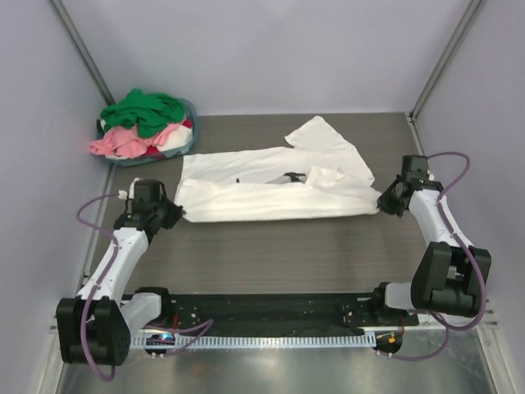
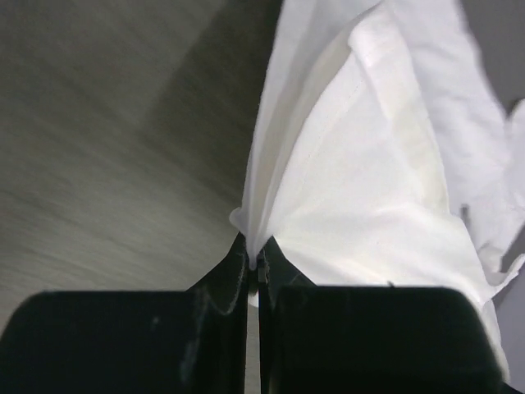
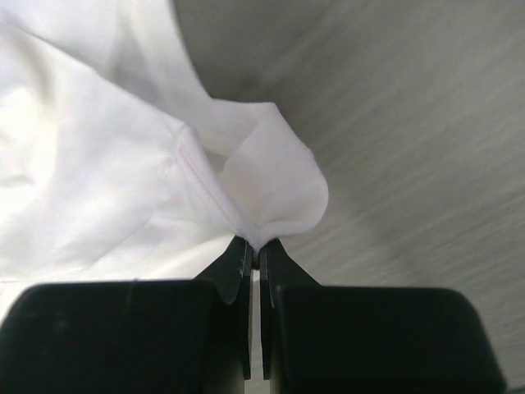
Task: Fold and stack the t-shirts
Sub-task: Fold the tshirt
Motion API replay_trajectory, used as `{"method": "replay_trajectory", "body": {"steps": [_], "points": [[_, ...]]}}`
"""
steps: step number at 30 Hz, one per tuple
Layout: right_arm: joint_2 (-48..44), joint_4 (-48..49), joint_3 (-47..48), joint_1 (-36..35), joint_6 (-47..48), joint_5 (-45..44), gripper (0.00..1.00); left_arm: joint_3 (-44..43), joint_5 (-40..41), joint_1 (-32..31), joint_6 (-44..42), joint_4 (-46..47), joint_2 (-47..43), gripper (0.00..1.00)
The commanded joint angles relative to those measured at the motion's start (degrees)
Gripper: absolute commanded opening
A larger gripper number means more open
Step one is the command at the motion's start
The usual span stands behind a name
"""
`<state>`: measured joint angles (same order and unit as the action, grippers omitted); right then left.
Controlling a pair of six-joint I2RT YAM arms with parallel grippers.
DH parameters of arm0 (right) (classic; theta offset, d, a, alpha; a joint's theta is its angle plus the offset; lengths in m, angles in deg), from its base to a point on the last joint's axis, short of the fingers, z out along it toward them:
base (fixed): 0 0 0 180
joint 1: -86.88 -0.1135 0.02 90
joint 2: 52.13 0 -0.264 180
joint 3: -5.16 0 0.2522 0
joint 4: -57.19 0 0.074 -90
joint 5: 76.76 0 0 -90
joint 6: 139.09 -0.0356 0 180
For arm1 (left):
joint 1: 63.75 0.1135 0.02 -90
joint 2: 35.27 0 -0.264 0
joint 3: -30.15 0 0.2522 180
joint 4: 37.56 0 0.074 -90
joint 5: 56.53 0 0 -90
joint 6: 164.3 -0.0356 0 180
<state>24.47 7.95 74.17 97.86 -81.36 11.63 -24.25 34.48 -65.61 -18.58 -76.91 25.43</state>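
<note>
A large white t-shirt lies across the middle of the table, partly folded lengthwise, with a sleeve sticking out at the back right. My left gripper is shut on its left end; the pinched cloth shows in the left wrist view. My right gripper is shut on its right end, where the cloth bunches in the right wrist view. The shirt is stretched between both grippers. Green, pink and red shirts lie piled at the back left.
The pile of coloured shirts sits in a shallow blue-grey round basket at the back left corner. Grey walls with metal posts close in the table on three sides. Bare dark wood-grain table lies between the shirt and the arm bases.
</note>
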Motion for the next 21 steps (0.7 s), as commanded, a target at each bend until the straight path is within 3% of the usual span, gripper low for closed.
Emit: {"method": "replay_trajectory", "body": {"steps": [1, 12, 15, 16, 17, 18, 19, 21], "points": [[-0.04, -1.52, -7.07, 0.27, -1.12, -1.03, 0.01, 8.10, 0.39, 0.29, 2.89, -3.51, -0.32, 0.00], [-6.81, -2.40, -16.74, 1.06, -6.04, -0.77, 0.04, 12.96, 1.18, 0.37, 6.85, -10.35, -6.91, 0.00], [-9.71, -2.83, -19.03, 1.15, -7.89, -0.07, 0.31, 13.05, 1.53, 0.37, 7.73, -13.60, -10.42, 0.14], [-11.19, -3.79, -19.38, 1.23, -8.94, 0.28, 0.65, 13.13, 1.36, 0.37, 8.25, -14.31, -11.39, 0.21], [-11.90, -3.72, -20.25, 1.23, -10.60, 0.90, 0.75, 13.31, 1.10, 0.37, 8.52, -15.01, -12.45, 0.28], [-12.52, -3.63, -20.70, 1.23, -11.31, 5.17, 0.81, 13.13, 1.09, 0.46, 8.70, -16.50, -14.72, 0.37], [-13.13, -3.54, -20.96, 1.23, -11.67, 5.91, 0.86, 12.96, 1.01, 0.38, 8.79, -17.12, -15.70, 0.61], [-14.89, -4.68, -19.74, 1.15, -11.67, 6.70, 0.88, 11.48, -0.31, 0.37, 8.96, -17.74, -17.98, 0.74]]}}
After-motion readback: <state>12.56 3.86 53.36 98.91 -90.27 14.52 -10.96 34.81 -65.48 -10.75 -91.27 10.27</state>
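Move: Both grippers already hold the t-shirt's near edge, raised clear of the table. The left corner's laying spot is about 9 cm behind the left gripper and 10 cm below; the basket stands roughly 27 cm ahead and 10 cm left of that gripper. The right corner's spot is some 8 cm behind the right gripper, 2 cm left and 9 cm below; the shirt's black print is about 13 cm ahead and 28 cm left, its far flap 26 cm ahead and 19 cm left. Swing both closed grippers quickly back towards the bases and down together, some 8 cm back, tipping the fingers steeper, to pull the shirt's near edge taut and lay it on the bare table. Then open both and let go, lifting the left about 3 cm while easing it back, and drawing the right 2–3 cm farther back, still low. ##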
